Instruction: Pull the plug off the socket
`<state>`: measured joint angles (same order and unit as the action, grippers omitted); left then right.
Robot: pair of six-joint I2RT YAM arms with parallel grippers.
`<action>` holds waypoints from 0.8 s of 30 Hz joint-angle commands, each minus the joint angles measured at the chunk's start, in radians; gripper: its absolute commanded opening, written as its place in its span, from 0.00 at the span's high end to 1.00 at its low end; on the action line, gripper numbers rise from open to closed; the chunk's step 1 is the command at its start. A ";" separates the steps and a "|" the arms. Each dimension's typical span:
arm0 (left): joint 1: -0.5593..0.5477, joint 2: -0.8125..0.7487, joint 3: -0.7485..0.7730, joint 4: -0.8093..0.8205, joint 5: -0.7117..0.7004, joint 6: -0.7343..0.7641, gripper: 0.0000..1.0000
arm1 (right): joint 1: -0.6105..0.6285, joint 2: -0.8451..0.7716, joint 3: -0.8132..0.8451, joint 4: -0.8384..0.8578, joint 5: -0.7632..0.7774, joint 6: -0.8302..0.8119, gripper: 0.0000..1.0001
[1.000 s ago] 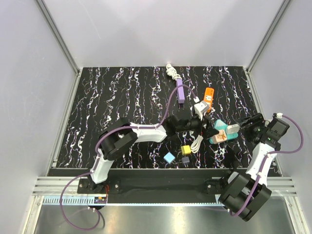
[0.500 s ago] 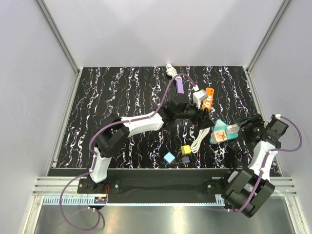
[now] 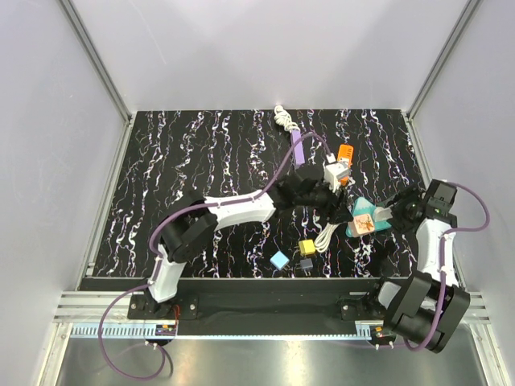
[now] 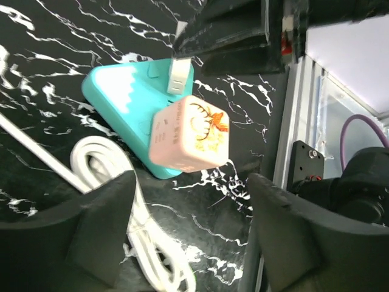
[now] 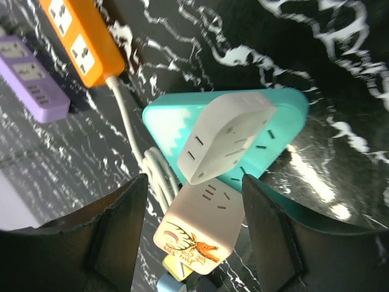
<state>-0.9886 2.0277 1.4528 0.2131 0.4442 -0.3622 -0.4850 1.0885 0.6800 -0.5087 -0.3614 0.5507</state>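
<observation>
A teal triangular socket (image 3: 360, 211) (image 4: 118, 100) (image 5: 285, 112) lies right of centre. On it sit a pink cube plug (image 3: 364, 224) (image 4: 191, 135) (image 5: 200, 228) printed with a deer, and a white adapter (image 3: 385, 213) (image 5: 228, 137). My left gripper (image 3: 341, 211) (image 4: 188, 228) hovers just left of the socket, open, with only table and white cable between its fingers. From the right, my right gripper (image 3: 397, 211) (image 5: 194, 228) stands open. In the right wrist view the pink plug and white adapter lie in line between its fingers (image 5: 115, 234), with gaps on both sides.
A coiled white cable (image 3: 326, 237) (image 4: 103, 158) lies beside the socket. An orange power strip (image 3: 344, 154) (image 5: 79, 36) and a purple one (image 3: 298, 149) (image 5: 36, 85) lie behind. Yellow (image 3: 306, 246) and blue (image 3: 279, 259) cubes sit near the front. The right table rail (image 4: 304, 121) is close.
My left gripper swung back toward the orange strip, then returned beside the teal socket, its jaws narrowing slightly. My right gripper moved left, closer to the white adapter.
</observation>
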 commanded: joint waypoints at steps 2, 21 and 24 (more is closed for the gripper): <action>-0.061 -0.007 0.077 -0.035 -0.087 0.043 0.44 | 0.006 -0.041 0.105 -0.083 0.171 -0.006 0.30; -0.091 0.224 0.282 -0.041 -0.006 -0.029 0.83 | 0.204 0.191 0.368 -0.339 0.495 0.052 0.29; -0.091 0.235 0.284 -0.044 -0.010 -0.034 0.84 | 0.239 0.226 0.391 -0.376 0.530 0.095 0.29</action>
<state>-1.0805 2.2642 1.7302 0.1360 0.4187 -0.3897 -0.2836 1.2903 1.0210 -0.8143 0.0891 0.5919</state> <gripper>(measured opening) 0.166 0.709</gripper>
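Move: The pink cube plug on the teal socket lies some 7 cm to the left hand's right, about 2 cm back and 6 cm lower. From that hand the white plug is roughly 13 cm right, 1 cm ahead and 7 cm down; the white cord lies 4 cm left, 4 cm back and 11 cm down. The white plug is around 4 cm to the right hand's left, straight ahead counting 0, and 5 cm lower; the cube plug 11 cm left, 4 cm back, 5 cm lower. The cube plug's deer-printed top is met by the left fingertips: the left hand draws back slightly while its fingers shut almost fully, swings about 6 cm right with a small rise, then sinks over 5 cm to bring the tips onto the top's back part. The right hand, still open by the white plug, eases right and up 2–3 cm, tipping its fingers further down with a roll, some 25 degrees in all. ##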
